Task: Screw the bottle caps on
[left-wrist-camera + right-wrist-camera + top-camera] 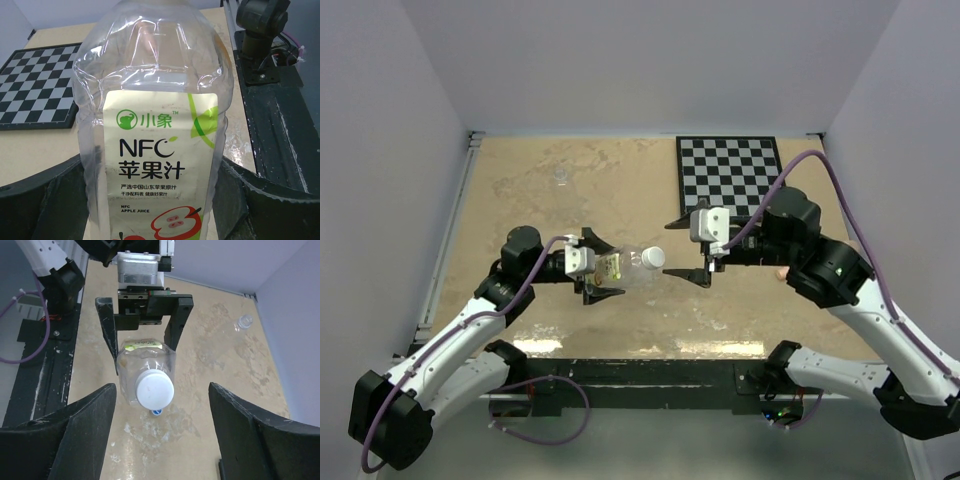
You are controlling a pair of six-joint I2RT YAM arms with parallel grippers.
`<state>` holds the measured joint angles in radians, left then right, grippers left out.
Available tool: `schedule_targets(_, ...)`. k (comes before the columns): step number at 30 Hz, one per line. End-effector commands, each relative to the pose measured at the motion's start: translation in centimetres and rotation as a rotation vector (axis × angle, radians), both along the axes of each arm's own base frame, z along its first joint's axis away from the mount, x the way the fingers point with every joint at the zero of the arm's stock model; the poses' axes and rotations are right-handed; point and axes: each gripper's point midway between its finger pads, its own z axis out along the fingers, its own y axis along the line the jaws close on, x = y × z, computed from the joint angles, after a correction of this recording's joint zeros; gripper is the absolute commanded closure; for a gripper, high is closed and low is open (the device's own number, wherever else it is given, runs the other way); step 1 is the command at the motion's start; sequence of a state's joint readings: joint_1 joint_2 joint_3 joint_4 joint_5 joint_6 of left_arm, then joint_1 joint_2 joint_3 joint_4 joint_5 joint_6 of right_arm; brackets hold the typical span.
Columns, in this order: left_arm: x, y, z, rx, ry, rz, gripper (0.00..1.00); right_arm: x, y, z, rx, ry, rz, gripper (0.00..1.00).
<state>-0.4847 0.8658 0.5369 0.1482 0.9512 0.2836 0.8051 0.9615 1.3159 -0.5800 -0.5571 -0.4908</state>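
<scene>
The taller bottle [620, 268] with its white apple-juice label [160, 165] lies level above the table, and my left gripper [603, 267] is shut on its body. A white bottle cap [155, 391] sits on its neck [653, 257], facing my right gripper [687, 249]. That gripper stands open a little way off the cap, its fingers [75, 435] wide on either side and touching nothing. A blue cap [157, 412] lies on the table under the bottle's neck. The shorter clear bottle [560, 176] stands alone at the far left [244, 322].
A black-and-white checkerboard [730, 175] lies at the far right of the tan table [620, 200]. A pinkish stick [781, 272] shows beside the right arm. Pale grey walls close in the table on three sides. The black base rail [640, 372] runs along the near edge.
</scene>
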Motion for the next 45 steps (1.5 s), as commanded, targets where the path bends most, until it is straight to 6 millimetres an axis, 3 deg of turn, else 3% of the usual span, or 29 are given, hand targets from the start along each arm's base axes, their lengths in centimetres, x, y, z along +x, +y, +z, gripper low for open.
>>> schedule_targets(1, -0.4, -0.4, 2.7, -0.046, -0.1, -0.067, 1.0, -0.9, 0.6, -1.5, -0.048, 0.004, 0.09, 0.24)
schedule_targets(12, -0.6, -0.5, 2.7, -0.059, -0.099, -0.081, 1.0, -0.3, 1.6, -3.7, -0.101, 0.04, 0.122, 0.27)
schedule_targets(29, -0.8, -0.7, 2.8, -0.069, -0.098, -0.099, 1.0, -0.1, 2.3, -5.2, -0.133, 0.062, 0.153, 0.42)
schedule_targets(33, -0.8, -0.7, 2.8, -0.071, -0.096, -0.098, 1.0, -0.1, 2.3, -5.3, -0.134, 0.065, 0.152, 0.49)
schedule_targets(39, -0.4, -0.5, 3.0, -0.079, -0.106, -0.066, 1.0, 0.1, 2.3, -5.5, -0.137, 0.085, 0.13, 0.68)
schedule_targets(45, 1.5, 0.3, 4.4, -0.126, -0.171, 0.098, 1.0, 0.7, 2.6, -6.1, -0.122, 0.168, 0.07, 0.85)
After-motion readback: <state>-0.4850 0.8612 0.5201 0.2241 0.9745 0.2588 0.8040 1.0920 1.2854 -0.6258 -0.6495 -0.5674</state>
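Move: The white cap sits on the neck of the tilted apple-juice bottle, about 6 cm below the right gripper, 4 cm to its left and 1 cm ahead. The bottle's body is some 10 cm left of that gripper, level fore-and-aft and 14 cm lower. The blue cap on the table lies about 8 cm left, 4 cm ahead and 35 cm below. From the left gripper, the white cap is about 7 cm right, 1 cm ahead and 9 cm up. Lower the open right gripper about 5.5 cm and ease it 2.5 cm left to the white cap, dipping its fingertips slightly. Close it on the way from wide open to just under half, until the two fingertips pinch the cap's sides. Keep the left gripper holding the bottle practically still. ##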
